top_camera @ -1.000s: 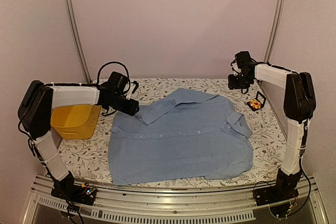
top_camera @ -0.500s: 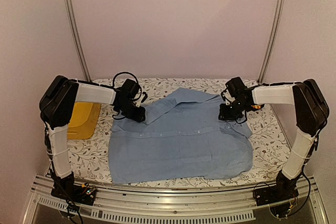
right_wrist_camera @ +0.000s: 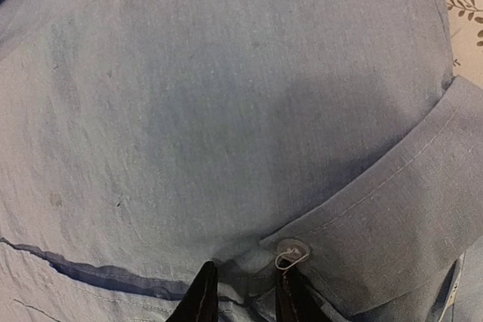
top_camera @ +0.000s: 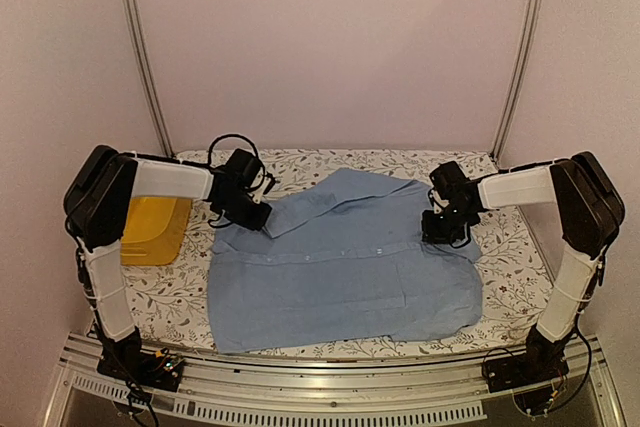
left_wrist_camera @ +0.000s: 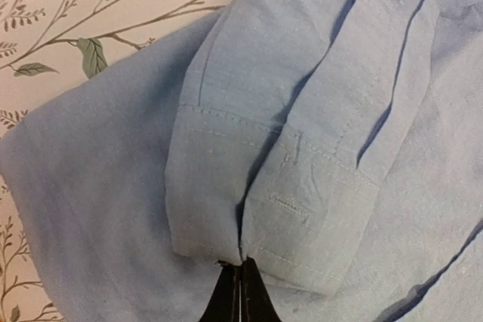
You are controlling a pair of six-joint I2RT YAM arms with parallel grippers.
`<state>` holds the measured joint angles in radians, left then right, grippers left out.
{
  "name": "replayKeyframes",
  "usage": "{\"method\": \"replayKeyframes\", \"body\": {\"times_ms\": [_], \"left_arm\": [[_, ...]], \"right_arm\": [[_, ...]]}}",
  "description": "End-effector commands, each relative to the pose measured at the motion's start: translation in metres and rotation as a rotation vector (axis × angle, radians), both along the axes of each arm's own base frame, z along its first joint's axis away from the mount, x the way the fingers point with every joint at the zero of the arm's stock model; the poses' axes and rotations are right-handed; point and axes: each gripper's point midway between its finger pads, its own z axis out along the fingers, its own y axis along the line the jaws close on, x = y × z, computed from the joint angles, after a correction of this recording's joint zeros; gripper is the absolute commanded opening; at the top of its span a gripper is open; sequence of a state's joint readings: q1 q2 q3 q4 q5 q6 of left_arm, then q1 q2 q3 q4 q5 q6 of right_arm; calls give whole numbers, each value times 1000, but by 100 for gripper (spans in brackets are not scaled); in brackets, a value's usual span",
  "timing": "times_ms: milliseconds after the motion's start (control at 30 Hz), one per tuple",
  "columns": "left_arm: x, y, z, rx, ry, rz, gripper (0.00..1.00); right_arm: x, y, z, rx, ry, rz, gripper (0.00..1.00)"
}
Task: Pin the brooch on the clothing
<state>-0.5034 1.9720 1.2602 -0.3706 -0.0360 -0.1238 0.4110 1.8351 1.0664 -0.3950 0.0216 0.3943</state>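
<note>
The clothing (top_camera: 350, 267), a light blue shirt, lies spread on the flowered table (top_camera: 170, 297). My left gripper (top_camera: 255, 217) is down at the shirt's left sleeve. In the left wrist view its fingers (left_wrist_camera: 240, 277) are pressed together, pinching the edge of the folded sleeve hem (left_wrist_camera: 226, 186). My right gripper (top_camera: 443, 232) is down on the shirt's right shoulder area. In the right wrist view it (right_wrist_camera: 245, 292) straddles a bunched fold of cloth with part-open fingers, next to a white button (right_wrist_camera: 293, 249) on a flap. The brooch is hidden.
A yellow basket (top_camera: 150, 229) stands at the left edge of the table, behind my left arm. Metal frame posts (top_camera: 140, 47) rise at the back corners. The right arm reaches across the table's right rear corner.
The right arm came in from near the right rear corner, and both grippers lowered onto the shirt. The left gripper closed on the cloth, the right only narrowed. The right arm now covers the spot where the small black frame stood.
</note>
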Motion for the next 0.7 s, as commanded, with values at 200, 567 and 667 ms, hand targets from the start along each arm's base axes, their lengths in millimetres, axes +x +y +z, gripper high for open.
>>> {"method": "replayKeyframes", "body": {"times_ms": [200, 567, 667], "left_arm": [[-4, 68, 18, 135, -12, 104, 0], [8, 70, -2, 177, 18, 101, 19], [15, 70, 15, 172, -18, 125, 42]], "right_arm": [[-23, -24, -30, -76, 84, -54, 26], [-6, -5, -5, -8, 32, 7, 27], [3, 0, 20, 0, -7, 26, 28]]}}
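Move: Some 16 cm to the left of the left hand, about level with it and 2 cm lower, is the shirt's left edge, where the held sleeve cuff is headed. The shirt's top left corner lies roughly 11 cm ahead and 8 cm left, the nearest placket button about 9 cm back and 1 cm right, and the yellow bin some 33 cm left and 1 cm back. From the right hand, the cuff is about 53 cm left and 3 cm ahead. Carrying the pinched sleeve cuff about 7 cm to the left towards the shirt's left edge, the left hand makes a low arc, rising some 3 cm and sinking back to slightly below its starting height, its left side tilting up about 10 degrees. Once down, the fingers part to roughly a third open and let go of the cuff. ##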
